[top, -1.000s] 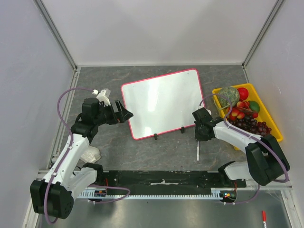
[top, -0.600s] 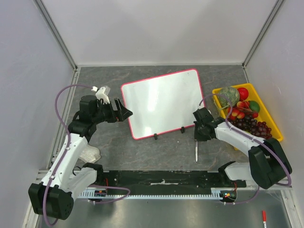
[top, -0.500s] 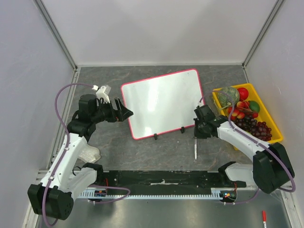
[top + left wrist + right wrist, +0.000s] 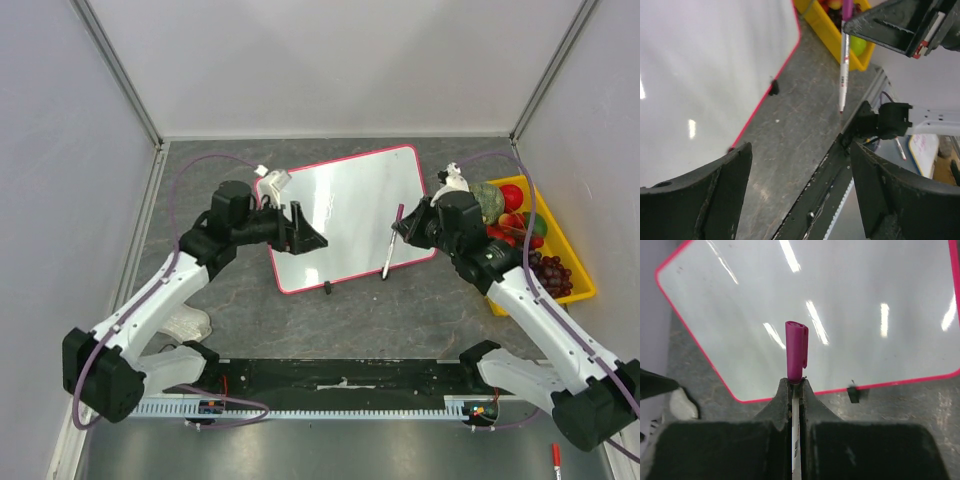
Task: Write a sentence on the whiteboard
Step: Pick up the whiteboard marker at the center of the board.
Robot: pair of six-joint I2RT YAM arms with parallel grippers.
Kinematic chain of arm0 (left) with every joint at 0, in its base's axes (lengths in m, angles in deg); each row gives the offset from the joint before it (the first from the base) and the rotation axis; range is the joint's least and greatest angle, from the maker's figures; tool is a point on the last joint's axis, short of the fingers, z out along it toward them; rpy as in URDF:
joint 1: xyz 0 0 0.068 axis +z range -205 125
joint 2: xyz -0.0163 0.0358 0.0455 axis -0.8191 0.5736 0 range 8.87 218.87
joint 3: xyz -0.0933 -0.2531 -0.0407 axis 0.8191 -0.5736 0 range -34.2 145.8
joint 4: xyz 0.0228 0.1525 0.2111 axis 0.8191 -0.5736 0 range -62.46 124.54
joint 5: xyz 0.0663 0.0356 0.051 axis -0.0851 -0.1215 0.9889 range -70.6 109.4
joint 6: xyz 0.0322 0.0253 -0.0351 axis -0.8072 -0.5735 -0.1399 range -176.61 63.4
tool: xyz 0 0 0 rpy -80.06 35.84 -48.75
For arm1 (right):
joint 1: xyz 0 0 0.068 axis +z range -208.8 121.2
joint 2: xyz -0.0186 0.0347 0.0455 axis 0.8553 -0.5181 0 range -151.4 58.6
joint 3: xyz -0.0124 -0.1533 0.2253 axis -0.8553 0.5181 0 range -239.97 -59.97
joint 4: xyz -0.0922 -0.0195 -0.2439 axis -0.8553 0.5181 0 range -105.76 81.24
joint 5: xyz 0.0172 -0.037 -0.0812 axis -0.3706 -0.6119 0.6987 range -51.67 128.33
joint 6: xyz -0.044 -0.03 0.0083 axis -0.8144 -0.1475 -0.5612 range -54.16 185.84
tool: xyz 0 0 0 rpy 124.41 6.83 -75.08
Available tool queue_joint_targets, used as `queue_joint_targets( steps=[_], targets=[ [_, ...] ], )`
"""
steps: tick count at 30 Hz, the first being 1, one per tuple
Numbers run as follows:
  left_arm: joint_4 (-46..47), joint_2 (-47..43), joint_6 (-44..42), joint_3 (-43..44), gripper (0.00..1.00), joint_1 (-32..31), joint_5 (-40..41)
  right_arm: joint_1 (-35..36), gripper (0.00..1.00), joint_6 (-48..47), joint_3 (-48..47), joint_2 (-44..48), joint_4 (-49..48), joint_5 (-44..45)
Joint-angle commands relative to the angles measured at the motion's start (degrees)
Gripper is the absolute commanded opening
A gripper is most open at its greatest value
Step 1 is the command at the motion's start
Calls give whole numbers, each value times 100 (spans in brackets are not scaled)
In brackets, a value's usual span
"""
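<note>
The whiteboard (image 4: 340, 205), white with a pink-red rim, stands tilted mid-table; its face is blank and no sentence is in view. My right gripper (image 4: 405, 226) hovers at the board's lower right edge, shut on a white marker (image 4: 390, 248) with a magenta cap (image 4: 796, 355) sticking out beyond the fingertips. The marker hangs in the air, also seen in the left wrist view as a marker (image 4: 842, 65). Over the board's left part, my left gripper (image 4: 303, 232) is open with nothing between its fingers (image 4: 695, 200).
A yellow bin (image 4: 580, 265) of toy fruit stands right of the board. A black clip (image 4: 327, 289) sits on the board's near edge. A white crumpled object (image 4: 190, 325) lies by the left arm. A black rail (image 4: 340, 375) runs along the near edge.
My right gripper shut on the marker and lifted it off the table up to the board's lower right edge. My left arm swung right over the board, its jaws narrowing slightly.
</note>
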Motion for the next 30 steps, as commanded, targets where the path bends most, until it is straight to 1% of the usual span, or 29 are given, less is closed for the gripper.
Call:
queue_joint_targets(
  steps=[1, 3, 6, 11, 13, 14, 19, 20, 22, 23, 24, 25, 26, 27, 28, 29, 30],
  targets=[
    [1358, 626, 683, 353, 81, -640, -618, 4, 0, 947, 324, 417, -1223, 72],
    [1868, 952, 895, 361, 79, -825, -750, 13, 0, 1228, 473, 549, -1557, 11],
    [2107, 1409, 992, 519, 76, -1080, -829, -4, 0, 1510, 641, 681, -1988, -77],
    [2292, 1963, 1027, 853, 74, -1440, -900, -5, 0, 1538, 562, 620, -2015, -130],
    [2345, 2130, 1036, 924, 71, -1537, -917, 4, 0, 1564, 536, 602, -2007, -130],
    [2380, 2227, 1054, 950, 68, -1572, -952, 4, 0, 1564, 518, 585, -2015, -139],
    [2679, 2465, 1229, 942, 38, -1660, -1014, -22, 0, 1590, 492, 558, -2015, -139],
    [2749, 2483, 1273, 916, 29, -1661, -1014, -22, 0, 1590, 500, 541, -2015, -139],
    [2811, 2509, 1291, 906, 17, -1661, -1023, -49, 0, 1616, 518, 541, -2015, -139],
    [2811, 2535, 1282, 915, 8, -1661, -1023, -49, 0, 1617, 535, 532, -2015, -139],
    [2785, 2544, 1265, 924, 2, -1661, -1006, -49, 0, 1608, 535, 515, -2033, -139],
    [2741, 2544, 1230, 924, 2, -1661, -962, -49, 0, 1547, 509, 480, -2024, -139],
    [2689, 2527, 1203, 915, 2, -1652, -883, -66, 5, 1451, 457, 436, -1998, -304],
    [2593, 2501, 1134, 915, 2, -1652, -813, -92, 14, 1345, 413, 383, -1972, -393],
    [2496, 2466, 1081, 915, 2, -1617, -716, -84, 26, 1240, 360, 322, -1971, -489],
    [2382, 2413, 1019, 915, 2, -1573, -602, -119, 41, 1117, 308, 295, -1937, -612],
    [2285, 2343, 966, 915, 2, -1520, -523, -136, 51, 1029, 237, 251, -1919, -718]
  ],
)
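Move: The marker, cap up and its lower end slanting back, is already pinched just under the cap by the right hand; its middle is about 3 cm back, 1 cm left and 3 cm below that hand. From the open left hand it lies some 18 cm to the right, 2 cm back and 4 cm lower. The whiteboard's middle is about 10 cm ahead of the left hand, 8 cm right and 23 cm down; the near black clip is 18 cm right, 3 cm back, equally low. The marker passes between hands above the whiteboard: the left hand sweeps some 14 cm right and a little back, easing off as it arrives, turns about 20 degrees clockwise, and pinches the white body near its lower end. The right hand first lifts it about 5 cm, rolling its left side up some 20 degrees, then holds nearly still and opens partway at the very end to let go. ##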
